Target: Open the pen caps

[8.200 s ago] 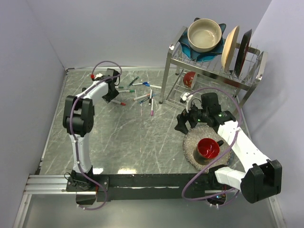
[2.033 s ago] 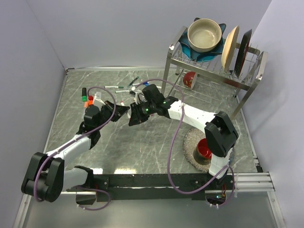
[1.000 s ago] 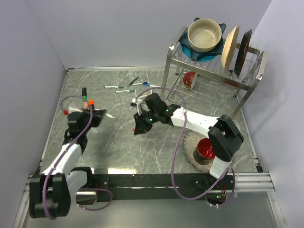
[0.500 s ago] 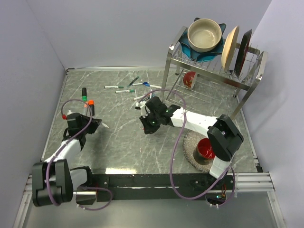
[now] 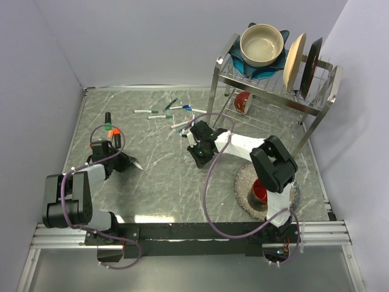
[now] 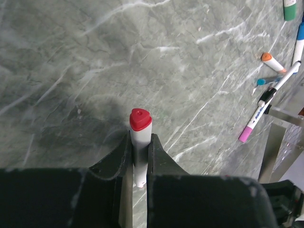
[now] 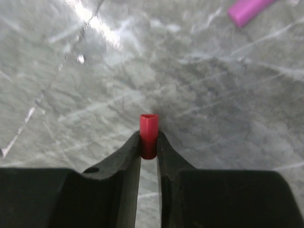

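In the left wrist view my left gripper (image 6: 140,138) is shut on a white marker barrel (image 6: 140,142) whose red end (image 6: 140,118) sticks out past the fingertips. From above, that gripper (image 5: 126,162) sits low at the left, and the marker's bare tip (image 5: 138,164) points right. My right gripper (image 7: 148,138) is shut on a loose red pen cap (image 7: 148,127), held just over the marble; from above it (image 5: 200,158) is mid-table. Thick black markers with green (image 5: 108,126) and orange (image 5: 115,131) ends lie near the left arm.
Several capped markers (image 5: 159,115) lie scattered at the back of the table. A pink cap (image 7: 247,9) lies beyond the right gripper. A metal dish rack (image 5: 273,91) with bowl and plates stands back right. A woven mat (image 5: 243,191) with a red cup (image 5: 260,191) lies near right.
My right gripper has moved right with the red cap, its arm folding back. My left gripper has drawn down toward the near left with the marker.
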You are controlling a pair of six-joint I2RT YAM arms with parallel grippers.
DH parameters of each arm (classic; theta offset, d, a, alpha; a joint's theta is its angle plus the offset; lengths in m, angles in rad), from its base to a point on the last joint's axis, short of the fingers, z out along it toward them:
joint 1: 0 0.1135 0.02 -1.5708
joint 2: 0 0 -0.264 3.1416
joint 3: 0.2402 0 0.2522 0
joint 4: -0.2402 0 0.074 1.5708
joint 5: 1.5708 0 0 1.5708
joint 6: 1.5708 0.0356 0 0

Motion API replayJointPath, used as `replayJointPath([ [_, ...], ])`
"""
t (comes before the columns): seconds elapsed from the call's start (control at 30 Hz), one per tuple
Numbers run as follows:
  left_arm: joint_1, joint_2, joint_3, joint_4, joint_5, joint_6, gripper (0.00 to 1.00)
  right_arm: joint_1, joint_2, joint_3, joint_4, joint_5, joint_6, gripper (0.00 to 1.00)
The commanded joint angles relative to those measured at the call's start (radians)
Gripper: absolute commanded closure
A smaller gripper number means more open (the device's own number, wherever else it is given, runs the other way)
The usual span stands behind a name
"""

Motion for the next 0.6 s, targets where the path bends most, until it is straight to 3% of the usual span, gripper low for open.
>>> replayJointPath([
  [0.0, -0.013, 0.020, 0.029, -0.043, 0.030, 0.043, 0.96, -0.026, 0.010, -0.002, -0.014, 0.012, -0.021, 0.75],
  [0.13, -0.014, 0.038, 0.026, -0.055, 0.033, 0.042, 0.89, -0.029, 0.013, -0.011, -0.012, 0.004, -0.029, 0.64],
  [0.33, -0.014, 0.011, 0.023, -0.093, 0.018, 0.040, 0.74, -0.046, 0.019, -0.007, -0.021, -0.014, -0.036, 0.56],
  [0.57, -0.014, -0.031, 0.026, -0.133, -0.001, 0.039, 0.66, -0.061, -0.021, 0.004, -0.040, -0.080, -0.075, 0.41],
])
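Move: The red-ended pen is already in the left fingers; the bare table spot for it is only about 1 cm below and 1 cm to their right. From there, a black-and-orange marker lies some 9 cm ahead and 5 cm left, a green-and-black one about 16 cm ahead and 9 cm left. The pulled-off red cap is in the right fingers, its table spot directly below by about 1 cm; the pink-ended pen's middle is roughly 12 cm ahead and 2 cm left of them. The red cap and the uncapped pen are let go just above the table, one from each hand. The right fingers spread first, to a bit over half open, while that hand stays put; the left ones part later, to about a third open, as the left hand shifts barely 1 cm to the right and then eases back slightly. ##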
